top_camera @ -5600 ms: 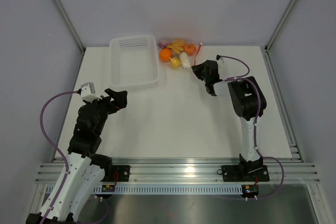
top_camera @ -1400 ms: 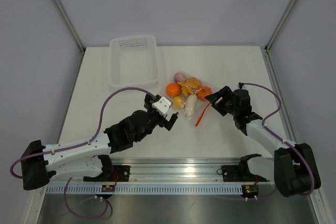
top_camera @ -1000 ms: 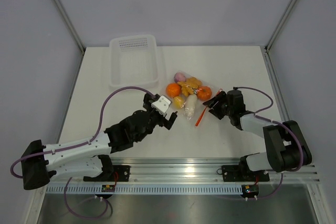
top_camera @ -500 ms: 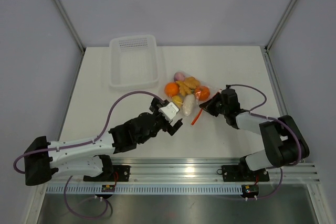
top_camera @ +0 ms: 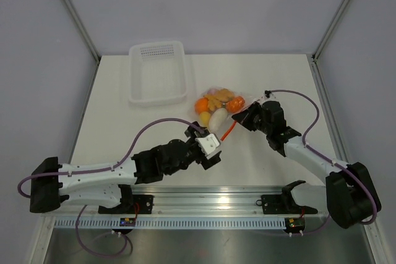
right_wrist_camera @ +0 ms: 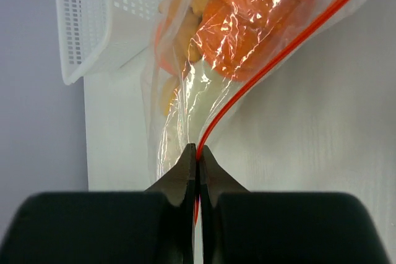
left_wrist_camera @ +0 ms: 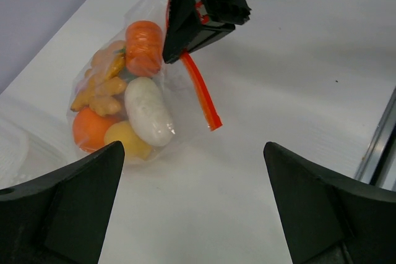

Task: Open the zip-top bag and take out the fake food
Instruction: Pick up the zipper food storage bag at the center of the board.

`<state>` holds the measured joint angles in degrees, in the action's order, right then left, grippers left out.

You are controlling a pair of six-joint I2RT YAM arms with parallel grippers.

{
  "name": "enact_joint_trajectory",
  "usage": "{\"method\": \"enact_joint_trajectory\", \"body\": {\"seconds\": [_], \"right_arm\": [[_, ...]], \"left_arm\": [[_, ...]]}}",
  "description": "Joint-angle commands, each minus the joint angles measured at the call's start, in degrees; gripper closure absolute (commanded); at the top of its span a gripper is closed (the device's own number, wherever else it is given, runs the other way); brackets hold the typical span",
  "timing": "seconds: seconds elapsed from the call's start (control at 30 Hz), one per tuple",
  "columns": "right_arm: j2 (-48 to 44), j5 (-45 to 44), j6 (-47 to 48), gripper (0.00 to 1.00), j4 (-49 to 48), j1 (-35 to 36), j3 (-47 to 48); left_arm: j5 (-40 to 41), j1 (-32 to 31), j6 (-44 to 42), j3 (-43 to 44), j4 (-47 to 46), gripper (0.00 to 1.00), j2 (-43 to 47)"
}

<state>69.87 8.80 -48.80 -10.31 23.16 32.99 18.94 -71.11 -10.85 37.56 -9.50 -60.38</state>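
The zip-top bag lies mid-table, full of the fake food: an orange ball, a white radish piece and yellow pieces. My right gripper is shut on the bag's red-orange zipper strip. The strip runs straight in between the closed tips. My left gripper is open just in front of the bag, holding nothing. In the left wrist view the bag and the loose end of the strip lie ahead, and the right gripper pinches the strip from above.
A white perforated basket stands at the back left of the table and shows in the right wrist view beside the bag. Grey walls close in the table on three sides.
My right gripper has shut on the zipper strip and drawn the bag's edge up and toward the front of the table. The left arm has slid right, closer to the bag's near end.
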Motion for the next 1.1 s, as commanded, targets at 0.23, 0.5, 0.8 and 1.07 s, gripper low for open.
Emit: {"method": "enact_joint_trajectory", "body": {"seconds": [0.23,0.5,0.8,1.07], "right_arm": [[-11.1,-5.3,-6.1,1.0,0.8,2.4,-1.1],[-13.4,-4.2,-6.5,1.0,1.1,4.7,-1.0],[-12.6,-2.7,-4.8,1.0,-1.6,8.8,-0.6],[-13.4,-1.9,-4.1,0.94,-2.8,9.1,-0.8]], "left_arm": [[11.8,-7.8,-6.6,8.1,-0.6,0.01,-11.2],[20.1,-7.0,-7.2,9.1,-5.3,0.01,-15.2],[17.5,-1.3,-3.1,12.5,-1.9,0.24,-16.9],[12.8,-0.1,-1.6,14.2,2.3,0.65,-17.7]]}}
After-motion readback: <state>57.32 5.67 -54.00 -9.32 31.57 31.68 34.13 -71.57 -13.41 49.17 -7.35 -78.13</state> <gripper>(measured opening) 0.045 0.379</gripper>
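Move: The near free end of the bag's red zip lies about 6 cm ahead of the left hand, 5 cm to its right and 12 cm lower. The right hand already pinches the zip; from it, that end is some 6 cm back, 4 cm left and 4 cm lower. In the bag, the white food lies about 5 cm left of the right hand, level with it fore and aft, and the orange food 5 cm ahead, 1 cm right; both are about 6 cm lower. Keep the right fingers shut on the zip and lift it about 6 cm, then draw it back and left towards the left gripper. Dip the open left gripper back, right and down, then send it some 7 cm forward, rising slightly and turning counter-clockwise with its left side tilted up; narrow its fingers around the zip's near part to about a third open. ##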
